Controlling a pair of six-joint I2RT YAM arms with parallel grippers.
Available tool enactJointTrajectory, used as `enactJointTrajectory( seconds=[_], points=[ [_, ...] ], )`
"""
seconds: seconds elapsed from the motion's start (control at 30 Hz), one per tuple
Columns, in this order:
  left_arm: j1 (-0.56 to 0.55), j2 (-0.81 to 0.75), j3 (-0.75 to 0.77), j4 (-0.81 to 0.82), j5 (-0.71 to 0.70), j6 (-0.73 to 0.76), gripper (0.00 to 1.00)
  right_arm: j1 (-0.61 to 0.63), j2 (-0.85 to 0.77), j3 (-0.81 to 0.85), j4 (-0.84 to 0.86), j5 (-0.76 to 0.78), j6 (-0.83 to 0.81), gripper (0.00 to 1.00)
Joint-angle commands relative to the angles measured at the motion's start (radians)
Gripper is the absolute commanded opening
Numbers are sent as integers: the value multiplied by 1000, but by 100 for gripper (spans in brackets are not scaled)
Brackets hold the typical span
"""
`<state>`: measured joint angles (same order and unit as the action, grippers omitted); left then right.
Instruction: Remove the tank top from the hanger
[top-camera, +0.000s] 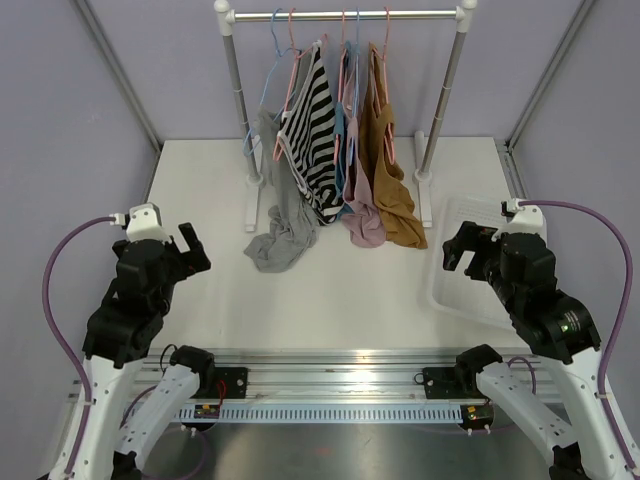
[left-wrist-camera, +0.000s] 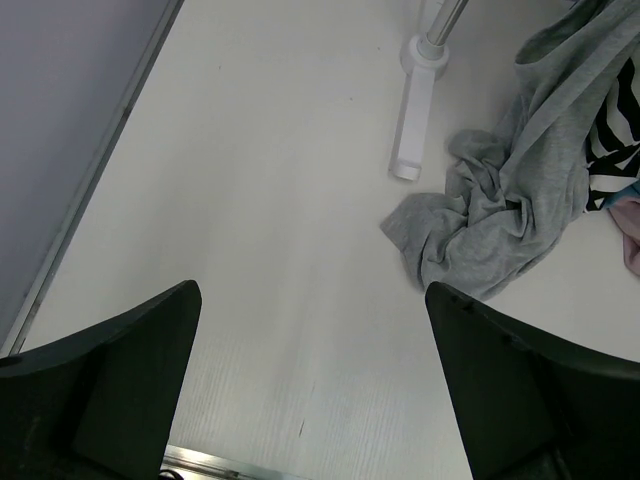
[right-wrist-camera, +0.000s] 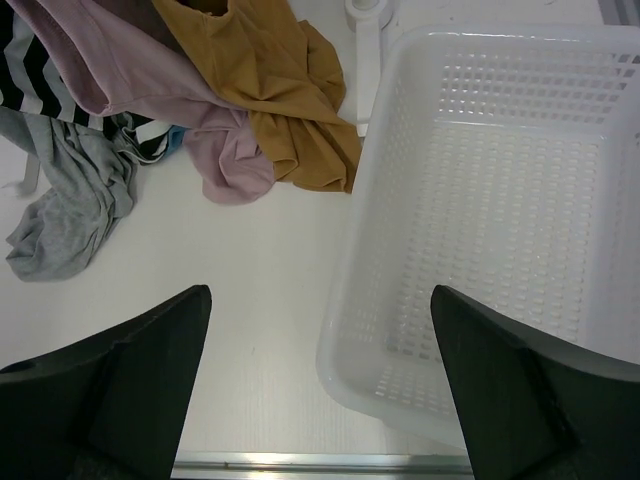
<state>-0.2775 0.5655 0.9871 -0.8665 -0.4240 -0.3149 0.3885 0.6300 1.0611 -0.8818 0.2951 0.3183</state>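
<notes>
Several tank tops hang on hangers (top-camera: 291, 62) from the rack's rail (top-camera: 345, 15): a grey one (top-camera: 283, 225), a black-and-white striped one (top-camera: 315, 130), a mauve one (top-camera: 362, 215) and a mustard-brown one (top-camera: 395, 200). Their hems trail on the table. My left gripper (top-camera: 195, 250) hovers open at the near left, with the grey top (left-wrist-camera: 520, 200) ahead to its right. My right gripper (top-camera: 455, 250) is open at the near right, above the basket's left rim. Both grippers (left-wrist-camera: 311, 290) (right-wrist-camera: 321, 290) hold nothing. The mustard-brown top (right-wrist-camera: 270, 90) and mauve top (right-wrist-camera: 215, 140) lie ahead of the right one.
A white perforated basket (top-camera: 470, 215) (right-wrist-camera: 380, 230) stands on the table at the right, next to the rack's right foot. The rack's left foot (left-wrist-camera: 410, 120) rests beside the grey top. Purple walls close in both sides and the back.
</notes>
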Motion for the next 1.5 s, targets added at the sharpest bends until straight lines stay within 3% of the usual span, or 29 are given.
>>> enactJointTrajectory(
  seconds=[0.0,0.1,0.27,0.43,0.5,0.67,0.8,1.0,1.27,1.47],
  points=[
    [-3,31,71,46,31,2,99,9,-15,-4,67,-28,2,100],
    [-3,83,143,43,97,5,99,9,-42,-30,124,-152,-5,100],
    [-3,262,400,41,255,28,99,9,-76,-79,217,-371,5,99],
    [-5,531,658,49,408,42,99,10,-98,-87,230,-412,36,99],
    [-5,597,724,133,482,56,99,9,-99,-92,233,-436,44,100],
    [-9,855,915,198,510,138,98,9,-98,-108,257,-513,61,100],
    [-17,1005,1077,189,466,206,88,9,-102,-121,264,-570,82,99],
    [-17,1152,1183,216,435,267,59,9,-119,-135,276,-611,100,99],
    [-17,1313,1377,218,462,309,54,9,-145,-154,248,-614,100,99],
    [-17,1401,1469,193,455,332,34,9,-148,-144,233,-608,84,100]
  ],
)
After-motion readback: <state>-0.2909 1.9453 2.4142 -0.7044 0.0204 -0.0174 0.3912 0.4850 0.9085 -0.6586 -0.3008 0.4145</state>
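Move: The blue hanger with the grey tank top, at its upper near part, is about 33 cm ahead of the left gripper, 17 cm to its right and 14 cm higher. The rack's left post stands some 6 cm to the left of that spot; the striped top hangs about 8 cm to its right and reaches lower. The grey top's hem lies roughly 14 cm ahead of the left gripper, 19 right and 25 below. From the right gripper, that hanger is about 33 cm ahead, 39 left and 13 up. Bring the left gripper up, forward and to the right, then, once some 15 cm higher, mostly forward to the blue hanger, about 30 cm in all, yawing some 30 degrees clockwise. Narrow the open fingers past halfway around the hanger's near arm. Meanwhile swing the open right gripper 10 cm left and slightly back, turning counter-clockwise and rolling its left side up. ##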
